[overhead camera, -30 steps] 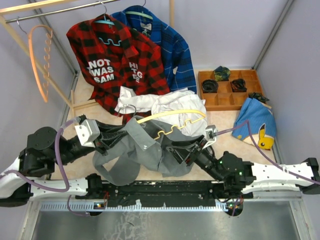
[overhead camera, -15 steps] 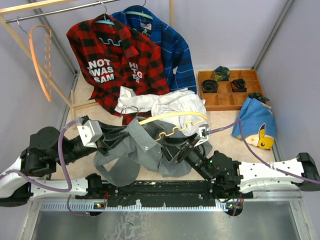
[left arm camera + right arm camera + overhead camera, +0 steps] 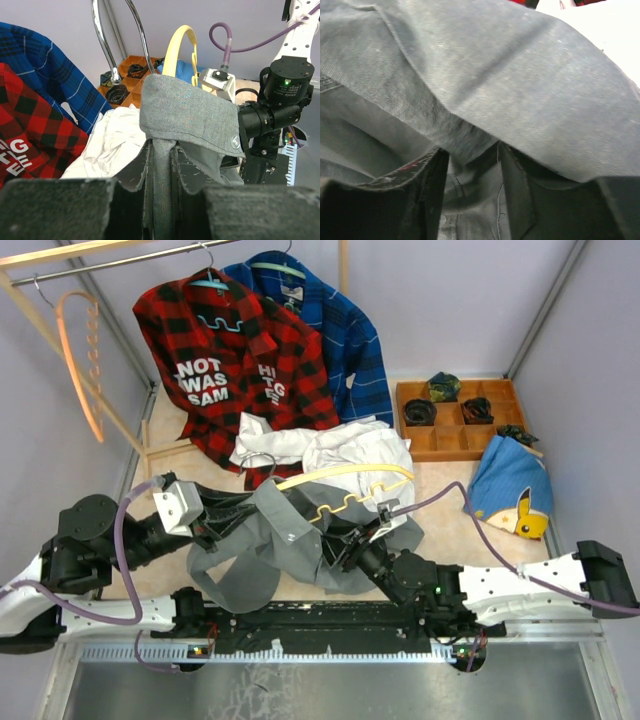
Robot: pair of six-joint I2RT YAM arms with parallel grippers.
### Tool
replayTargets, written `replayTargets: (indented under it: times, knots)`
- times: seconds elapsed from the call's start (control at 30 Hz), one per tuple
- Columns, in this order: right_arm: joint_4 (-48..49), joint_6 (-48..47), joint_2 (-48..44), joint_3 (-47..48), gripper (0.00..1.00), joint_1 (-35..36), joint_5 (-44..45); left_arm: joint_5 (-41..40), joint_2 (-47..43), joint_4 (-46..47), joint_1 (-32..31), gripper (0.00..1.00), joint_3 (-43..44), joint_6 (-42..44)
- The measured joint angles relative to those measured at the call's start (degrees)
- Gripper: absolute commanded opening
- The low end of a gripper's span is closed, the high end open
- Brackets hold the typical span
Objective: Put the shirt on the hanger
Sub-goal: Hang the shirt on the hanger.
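Note:
The grey shirt [image 3: 265, 545] hangs bunched above the table's front centre, between my two arms. My left gripper [image 3: 210, 523] is shut on its collar edge; in the left wrist view a strip of grey cloth [image 3: 185, 110] is pinched between the fingers [image 3: 161, 167]. The pale yellow hanger [image 3: 345, 473] lies across the shirt's far side and rises behind the collar [image 3: 179, 45]. My right gripper [image 3: 348, 550] is pushed into the shirt's folds. Its jaws [image 3: 472, 167] stand apart, with grey fabric [image 3: 520, 75] draped over and between them.
A white shirt [image 3: 330, 448] lies just behind the hanger. Red plaid [image 3: 230, 350] and blue plaid [image 3: 345, 335] shirts hang at the back. An orange hanger [image 3: 80, 360] hangs on the left rack. A wooden tray [image 3: 460, 420] and a blue cloth [image 3: 515, 490] sit at right.
My right arm has slid left and deeper into the grey shirt, its jaws narrowing slightly. The left gripper has kept its hold and barely moved.

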Motion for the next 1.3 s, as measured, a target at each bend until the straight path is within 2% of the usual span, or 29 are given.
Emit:
replayTargets:
  times: [0.13,0.43,0.8,0.93,1.3]
  knots:
    - [-0.2,0.3,-0.9,-1.7,0.21,0.0,0.8,0.0,-0.6,-0.1,0.0,0.0,0.0,0.0]
    - [-1.9,-0.4,-12.4,-4.7,0.0,0.0,1.5,-0.1,-1.8,-0.2,0.0,0.0,0.0,-0.2]
    - [-7.5,-3.3,-25.7,-5.4,0.0,0.0,2.2,1.2,-3.0,-0.8,0.0,0.0,-0.4,-0.9]
    - [-17.2,-4.8,-28.8,-1.1,0.0,0.0,2.1,2.9,-3.6,-1.4,0.0,0.0,-0.5,-1.0]
    - [-49.1,-4.6,-31.1,23.0,0.0,0.2,4.3,7.7,-3.7,-2.7,0.0,0.0,-0.5,-1.1]
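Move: The shirt's loose collar edge lies between the right hand's open fingers, about 1 cm ahead. From that hand, the hanger's right end is some 6 cm ahead, 13 cm right and 10 cm higher; the hanger's hook about 10 cm ahead, 12 cm left and 8 cm up; the white shirt 15 cm ahead, 7 cm right and 20 cm below. From the left hand, that edge lies about 13 cm right, 4 cm back and 8 cm below. Right hand pinches the shirt's edge and pulls it about 15 cm right and 12 up towards the hanger's end. ##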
